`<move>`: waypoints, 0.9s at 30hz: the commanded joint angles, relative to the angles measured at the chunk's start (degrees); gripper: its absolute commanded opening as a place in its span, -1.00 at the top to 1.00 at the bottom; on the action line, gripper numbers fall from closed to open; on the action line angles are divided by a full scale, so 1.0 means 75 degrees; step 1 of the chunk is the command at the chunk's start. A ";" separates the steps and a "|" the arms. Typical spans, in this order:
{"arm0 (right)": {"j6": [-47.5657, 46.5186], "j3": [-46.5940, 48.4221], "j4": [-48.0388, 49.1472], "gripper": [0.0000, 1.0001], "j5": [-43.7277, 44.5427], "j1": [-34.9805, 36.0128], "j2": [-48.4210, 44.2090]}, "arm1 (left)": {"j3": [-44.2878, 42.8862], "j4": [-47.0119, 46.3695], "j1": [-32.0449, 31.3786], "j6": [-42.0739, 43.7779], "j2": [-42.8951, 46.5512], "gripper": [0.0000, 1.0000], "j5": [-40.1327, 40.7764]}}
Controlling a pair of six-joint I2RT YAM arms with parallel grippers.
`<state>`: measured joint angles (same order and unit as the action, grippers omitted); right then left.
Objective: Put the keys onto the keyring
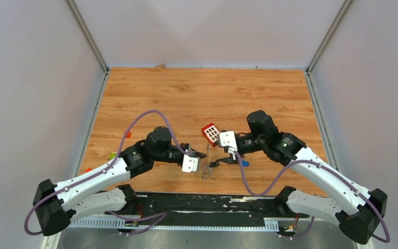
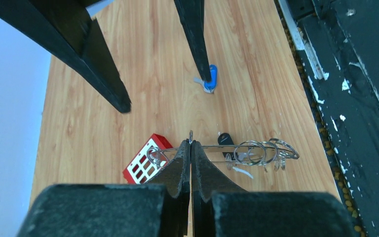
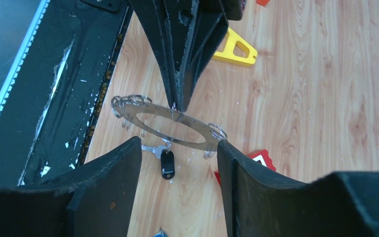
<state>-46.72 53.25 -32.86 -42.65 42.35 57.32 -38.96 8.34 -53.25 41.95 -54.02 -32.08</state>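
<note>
My left gripper (image 2: 191, 144) is shut on the rim of the keyring (image 3: 177, 121), a thin grey metal ring fringed with small silvery loops, and holds it high above the table. The black-headed key (image 3: 167, 164) lies on the table below the ring. On the wood lies the blue-headed key (image 2: 209, 79). My right gripper (image 3: 178, 143) is open, facing the ring, with nothing between its fingers. From above, the keyring (image 1: 205, 167) sits between the left gripper (image 1: 199, 155) and the right gripper (image 1: 223, 159), and the blue key (image 1: 244, 163) lies just right of them.
A red block with white squares (image 1: 211, 134) lies just behind the ring. A yellow triangular frame (image 3: 234, 49) lies beyond the left fingers. Small red (image 1: 128, 134), green (image 1: 113, 154) and orange (image 1: 88, 169) bits sit by the left wall. The black base rail (image 1: 197, 205) runs along the near edge.
</note>
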 commanded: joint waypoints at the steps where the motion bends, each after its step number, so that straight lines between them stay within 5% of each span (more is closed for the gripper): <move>1: 0.0198 0.0005 0.0480 -0.08 0.0101 0.0406 0.0220 | -0.0366 -0.0615 0.0034 -0.0485 0.0059 1.00 -0.0476; 7: 0.0283 0.0178 0.0602 0.33 0.0696 0.0751 0.0653 | -0.0340 -0.0654 0.0034 -0.0590 0.0161 1.00 -0.0576; 19: 0.0494 0.0161 0.0687 0.41 0.0580 0.0868 0.0770 | -0.0230 -0.0969 0.0034 -0.0820 0.0173 1.00 -0.0416; 27: 0.0562 0.0165 0.0702 0.68 0.0589 0.0892 0.0717 | -0.0144 -0.1075 0.0046 -0.0848 0.0196 1.00 -0.0304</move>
<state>-43.53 53.25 -29.56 -37.93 48.69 62.87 -39.18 4.01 -53.15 36.67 -53.54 -34.06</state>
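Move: The right hand is partly open, and the keyring's small loop, at the left hand's fingertips, is about 4 cm to its left and 3 cm below, perhaps 1 cm back. On the table some 20 cm below the right hand, the black key lies 2 cm ahead and 1 cm left, the blue key 3 cm ahead and 11 cm right, and the red block 13 cm ahead and 1 cm left. For the left hand, the small loop is at its fingertips, about 1 cm to the right. Leftward and down, some 3.5 cm in all, the right hand comes in to the keyring at the left fingertips, mostly in the first half, then creeps; its fingers narrow from well open to a small gap around the small loop. The left hand keeps its pinch on the keyring and lifts it about 2 cm. ##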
